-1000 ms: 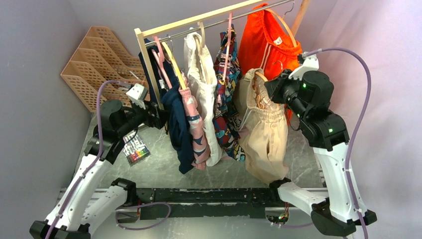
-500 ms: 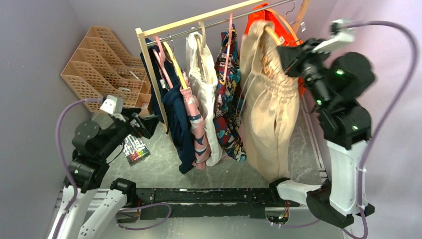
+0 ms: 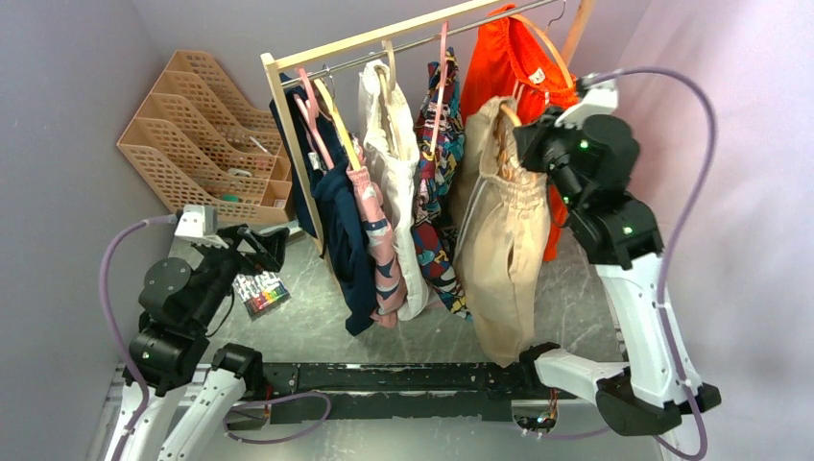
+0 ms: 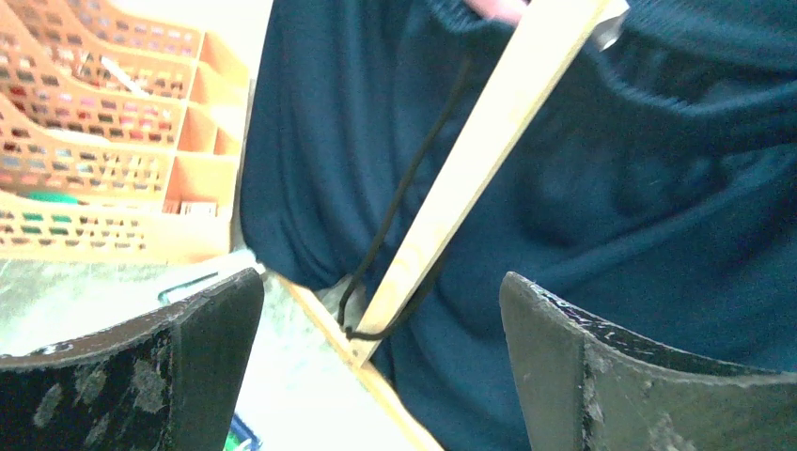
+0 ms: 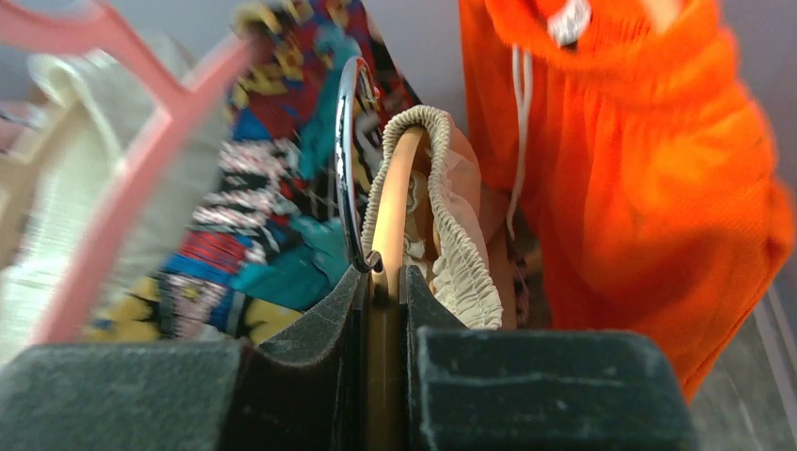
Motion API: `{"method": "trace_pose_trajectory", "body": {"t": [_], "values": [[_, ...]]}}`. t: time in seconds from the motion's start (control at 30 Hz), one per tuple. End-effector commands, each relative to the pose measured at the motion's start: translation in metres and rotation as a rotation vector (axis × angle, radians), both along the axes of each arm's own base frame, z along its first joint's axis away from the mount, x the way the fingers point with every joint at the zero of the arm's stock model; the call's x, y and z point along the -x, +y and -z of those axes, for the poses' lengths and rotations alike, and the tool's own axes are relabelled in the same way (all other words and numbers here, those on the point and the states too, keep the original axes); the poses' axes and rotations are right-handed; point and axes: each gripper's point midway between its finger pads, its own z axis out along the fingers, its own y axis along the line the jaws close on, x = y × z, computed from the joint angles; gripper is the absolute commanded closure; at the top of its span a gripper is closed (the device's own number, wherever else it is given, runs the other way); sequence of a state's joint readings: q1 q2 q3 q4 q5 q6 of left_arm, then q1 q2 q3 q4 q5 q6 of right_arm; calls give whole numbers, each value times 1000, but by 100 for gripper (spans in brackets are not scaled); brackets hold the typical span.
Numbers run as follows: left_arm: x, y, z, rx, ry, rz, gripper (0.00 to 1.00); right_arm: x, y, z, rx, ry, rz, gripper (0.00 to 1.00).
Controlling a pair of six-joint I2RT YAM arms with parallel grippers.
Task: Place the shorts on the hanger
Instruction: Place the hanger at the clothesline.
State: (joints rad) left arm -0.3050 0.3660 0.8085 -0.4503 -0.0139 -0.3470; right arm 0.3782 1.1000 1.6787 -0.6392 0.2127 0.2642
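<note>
The beige shorts (image 3: 504,254) hang from the pale tan hanger (image 3: 507,115), whose arm runs through the gathered waistband (image 5: 451,207). My right gripper (image 3: 531,144) is shut on the hanger's arm (image 5: 390,197) just below its metal hook (image 5: 346,160), holding it in the air in front of the rail (image 3: 422,43), between the patterned garment and the orange shorts (image 3: 518,67). My left gripper (image 3: 272,252) is open and empty, low at the left beside the rack's wooden post (image 4: 470,178) and the navy garment (image 4: 601,188).
The rail holds a navy garment (image 3: 336,221), a cream-white one (image 3: 389,154), a patterned one (image 3: 437,182) and pink hangers (image 3: 309,101). Tan lattice trays (image 3: 197,125) stand at the back left. A small coloured pack (image 3: 261,291) lies on the grey table.
My right gripper has come down and toward the left with the hanger and beige shorts, after rising to the rail earlier. My left arm has drawn back, away from the rack.
</note>
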Motion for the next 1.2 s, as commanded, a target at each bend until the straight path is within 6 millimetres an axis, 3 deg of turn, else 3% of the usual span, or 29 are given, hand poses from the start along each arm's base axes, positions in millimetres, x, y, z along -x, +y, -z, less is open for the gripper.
{"method": "trace_pose_trajectory", "body": {"t": [0.0, 0.13, 0.2, 0.53, 0.73, 0.97, 1.17], "values": [[-5, 7, 25, -9, 55, -50, 1, -2, -7, 2, 7, -40, 40, 100], [-5, 8, 34, -11, 55, -58, 1, -13, -1, 18, 23, -27, 31, 100], [-4, 7, 36, -9, 41, -46, 1, -15, -1, 15, -2, -51, 38, 100], [-6, 11, 49, -36, 58, -64, 0, -24, 5, -58, -38, -263, 18, 100], [-6, 13, 56, -32, 44, -77, 1, -42, 12, -31, -18, -245, 7, 100], [-7, 13, 61, -30, 50, -80, 0, -56, 17, -28, -65, -273, -41, 100], [-5, 14, 62, -25, 52, -83, 0, -74, 6, -27, -125, -280, -49, 100]]}}
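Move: The free stretch of clothesline, where the hanger is headed, lies about 18 cm ahead of the right hand, 5 cm to its left and some 5 cm above. The orange shorts hang roughly 12 cm ahead of that hand, 5 cm to its right; the patterned shorts about 8 cm ahead and 16 cm left, both lower down. From the left hand the same stretch is about 29 cm ahead, 37 cm right and 20 cm up. Right hand, still pinching the hanger, dips, rises, then reaches forward, 7 cm overall, towards the clothesline; left sinks. ##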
